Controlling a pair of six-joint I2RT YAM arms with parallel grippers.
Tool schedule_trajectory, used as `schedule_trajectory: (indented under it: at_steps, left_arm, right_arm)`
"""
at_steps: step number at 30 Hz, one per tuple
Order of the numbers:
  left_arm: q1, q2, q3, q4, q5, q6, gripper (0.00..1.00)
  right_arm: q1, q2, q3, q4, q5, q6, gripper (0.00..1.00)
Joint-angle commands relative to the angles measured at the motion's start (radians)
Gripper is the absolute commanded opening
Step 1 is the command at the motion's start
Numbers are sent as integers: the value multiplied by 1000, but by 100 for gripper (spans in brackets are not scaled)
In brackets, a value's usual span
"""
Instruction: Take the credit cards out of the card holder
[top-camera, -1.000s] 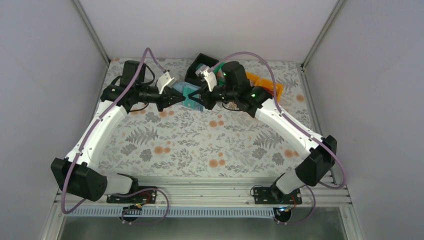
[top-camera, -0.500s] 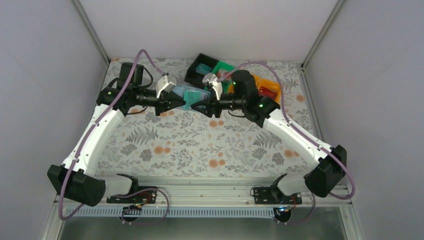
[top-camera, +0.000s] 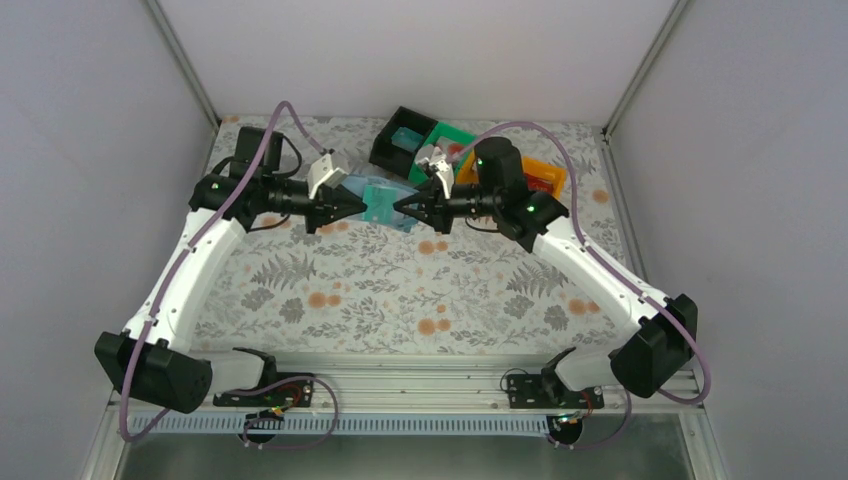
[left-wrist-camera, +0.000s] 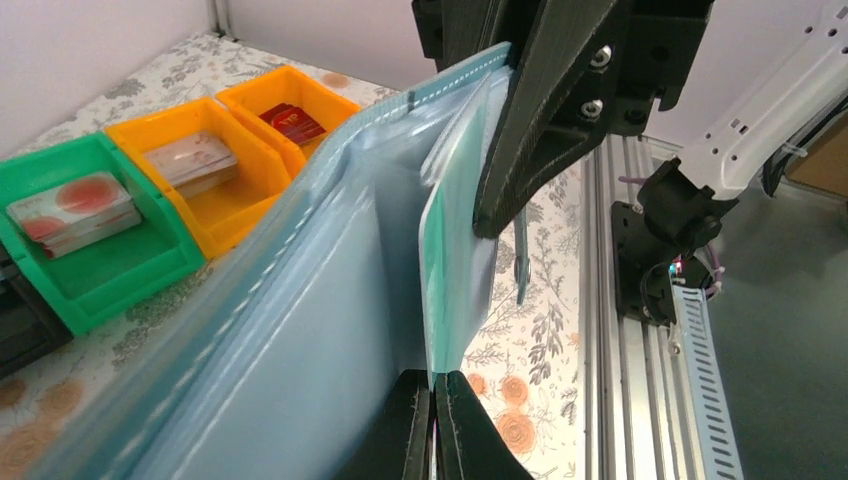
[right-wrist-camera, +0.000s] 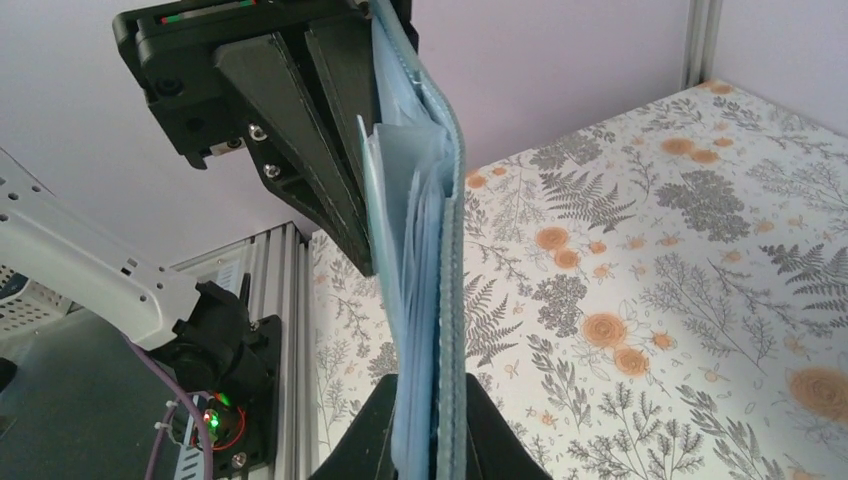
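Observation:
The blue card holder (top-camera: 357, 186) hangs in the air between both grippers, above the back of the table. In the left wrist view its pale stitched side (left-wrist-camera: 280, 330) fills the left. A thin teal credit card (left-wrist-camera: 455, 260) sticks out of a pocket on its near side. My left gripper (left-wrist-camera: 435, 395) is shut on that card's edge. My right gripper (right-wrist-camera: 430, 400) is shut across the holder's whole thickness (right-wrist-camera: 455, 230) at the opposite end. From above, the left gripper (top-camera: 360, 207) and right gripper (top-camera: 398, 207) point at each other, with the teal card (top-camera: 383, 203) between them.
Behind the grippers stands a row of bins: a black bin (top-camera: 392, 152), a green bin (left-wrist-camera: 150, 270) with pale red-marked cards, an orange bin (left-wrist-camera: 235, 215) with pale cards and a second orange bin (left-wrist-camera: 300, 80) with red cards. A metal rail (left-wrist-camera: 640, 400) runs along the near table edge.
The right gripper drew back a little, still shut on the card holder. Its arm swung right, uncovering the bins. The left gripper kept its hold and drifted slightly left.

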Motion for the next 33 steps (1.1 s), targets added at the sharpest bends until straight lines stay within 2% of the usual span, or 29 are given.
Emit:
schedule_trajectory:
  at_steps: [1, 7, 11, 18, 23, 30, 32, 33]
  left_arm:
    - [39, -32, 15, -17, -15, 52, 2]
    - [106, -39, -1, -23, -42, 68, 2]
    - [168, -49, -31, -4, -105, 54, 2]
    - [293, -61, -26, 36, -193, 3, 3]
    - [304, -58, -27, 33, -175, -8, 2]
    - [303, -11, -47, 71, -102, -64, 2]
    - [304, 1, -48, 75, -91, -72, 2]
    - [304, 5, -53, 75, -87, -74, 2]
  right_arm:
    - [-34, -23, -7, -29, -46, -19, 4]
    - [-70, -49, -32, -39, -26, -14, 4]
    - [-82, -15, -53, -28, 40, 71, 6]
    - [-32, 206, -96, 35, -3, 173, 8]
    - [62, 430, -13, 64, -66, 154, 7]
    - [96, 749, 159, -6, -136, 126, 8]
    - [95, 786, 182, -21, -125, 119, 12]
    - [91, 792, 184, -24, -110, 120, 21]
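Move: The left fingers already pinch the teal card against the card holder, whose middle is about 3 cm to that hand's right, 1 cm ahead and level. The black box stands some 36 cm ahead, 7 cm right and 28 cm below, the green bin about 32 cm ahead and 17 cm right. The right hand still grips the holder; the bare table spot it heads for lies roughly 11 cm left, 2 cm ahead and 30 cm down. Pulling apart first: the left hand keeps its pinch on the teal card and draws it left and forward, about 10 and 6 cm, swinging some 25 degrees counter-clockwise, while the right, still gripping the holder, eases right and forward a couple of centimetres. The right then plunges about 25 cm, swings back left and tips its fingers downward, carrying the holder towards the open table. ##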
